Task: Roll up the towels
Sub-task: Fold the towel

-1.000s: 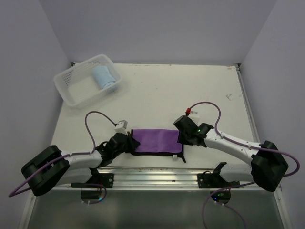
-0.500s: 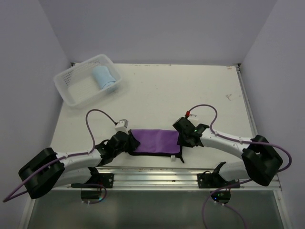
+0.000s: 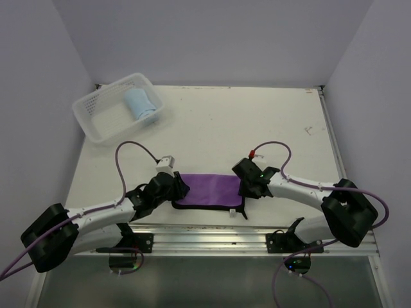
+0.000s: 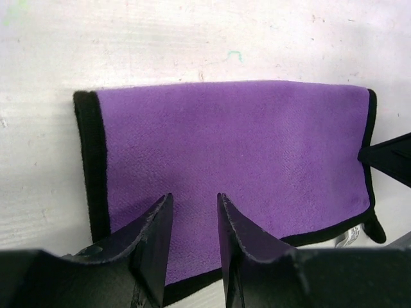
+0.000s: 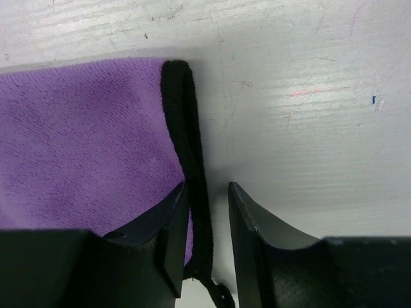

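Observation:
The purple towel (image 3: 209, 190) lies folded flat near the table's front edge, purple face up with a black border (image 4: 95, 160). My left gripper (image 3: 179, 190) is at its left end, and its jaws (image 4: 194, 200) stand open just over the purple cloth with nothing pinched. My right gripper (image 3: 248, 188) is at the right end. Its jaws (image 5: 209, 190) are open and straddle the towel's black edge (image 5: 186, 128), which rests against the left finger. The light blue towel (image 3: 140, 104) sits rolled up in the white basket (image 3: 96, 109).
The basket stands at the table's back left corner. A white tag (image 3: 232, 211) sticks out at the purple towel's near right corner. The metal rail (image 3: 205, 234) runs along the front edge just in front of the towel. A tip of the right gripper's finger (image 4: 393, 160) shows in the left wrist view.
My left gripper has opened and let go of the purple towel's left end. The towel now lies slightly further left. The right gripper has stayed at the right edge.

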You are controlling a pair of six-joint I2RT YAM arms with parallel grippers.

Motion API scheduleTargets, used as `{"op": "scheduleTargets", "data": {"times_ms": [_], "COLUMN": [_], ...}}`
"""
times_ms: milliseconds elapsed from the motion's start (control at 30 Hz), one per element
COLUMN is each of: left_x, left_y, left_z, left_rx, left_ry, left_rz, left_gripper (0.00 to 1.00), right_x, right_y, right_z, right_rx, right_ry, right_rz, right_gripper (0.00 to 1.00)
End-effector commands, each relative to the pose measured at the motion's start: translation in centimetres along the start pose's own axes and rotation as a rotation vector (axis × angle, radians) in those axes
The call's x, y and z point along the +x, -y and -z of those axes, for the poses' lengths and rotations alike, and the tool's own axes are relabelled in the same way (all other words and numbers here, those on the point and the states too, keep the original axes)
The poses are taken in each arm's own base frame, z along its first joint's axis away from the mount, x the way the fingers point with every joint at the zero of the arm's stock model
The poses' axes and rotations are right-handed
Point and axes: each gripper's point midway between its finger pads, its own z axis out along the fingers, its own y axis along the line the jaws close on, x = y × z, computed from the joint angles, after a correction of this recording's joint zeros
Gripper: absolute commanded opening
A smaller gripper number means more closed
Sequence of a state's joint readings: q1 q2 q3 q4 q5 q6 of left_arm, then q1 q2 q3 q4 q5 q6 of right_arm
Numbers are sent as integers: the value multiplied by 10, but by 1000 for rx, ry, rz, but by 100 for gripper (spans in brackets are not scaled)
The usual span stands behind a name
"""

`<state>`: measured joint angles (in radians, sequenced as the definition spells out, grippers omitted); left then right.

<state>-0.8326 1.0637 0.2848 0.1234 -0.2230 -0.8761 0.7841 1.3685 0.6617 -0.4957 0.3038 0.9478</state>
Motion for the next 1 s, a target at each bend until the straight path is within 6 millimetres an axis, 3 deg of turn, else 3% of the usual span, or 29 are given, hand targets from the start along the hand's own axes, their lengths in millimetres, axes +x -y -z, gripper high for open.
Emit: {"op": "scheduleTargets", "data": {"times_ms": [0,200,300,400,533,700,900,967], "left_x": [-25,-75,-117,-140,-150,-158,-190,-192], "left_y": [22,38,63,71,60,62,46,37], "left_z": [2,16,41,53,58,63,85,87], "left_rx": [46,-45,-30,-35,-121,-142,-288,-327], "left_ry": [51,109,195,249,265,257,341,348], "left_rz": [-90,-222,-244,-301,-348,-354,-464,-508], "left_gripper": [38,45,52,56,66,81,90,94], "right_x": [0,4,9,11,10,3,-14,-21], "right_y": [-4,10,10,9,8,15,28,37], "right_z": [-8,-15,-18,-19,-16,-5,12,20], "right_rx": [6,71,64,55,45,63,95,131], "right_ry": [-5,-8,-20,-25,-27,-8,31,48], "right_rz": [-10,9,3,8,21,47,66,87], "right_gripper": [34,28,24,18,9,0,0,0]}}
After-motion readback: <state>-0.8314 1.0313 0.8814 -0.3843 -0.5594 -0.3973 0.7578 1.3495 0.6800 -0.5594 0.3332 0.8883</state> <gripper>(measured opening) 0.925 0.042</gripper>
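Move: The purple towel's black-trimmed right edge runs almost between my right fingers, about 1 cm left and 1 cm below, its middle roughly 1 cm ahead. From that hand, the white tag lies some 5 cm back and 3 cm left, and the loose black strap about 6 cm back, straight in line. From my left hand, the right edge is about 18 cm to the right, level fore and aft, 3 cm lower; the towel's left edge is about 4 cm left, level, 3 cm lower. I close my right fingers on the towel's right edge, almost in place, pinch the black trim shut, then draw it about 2 cm to the right with barely any lift. Meanwhile my left hand goes quickly up off the left end of the towel, some 17 cm, and about 7 cm forward, easing left late, tipping up and rolling while its fingers spread wide. ##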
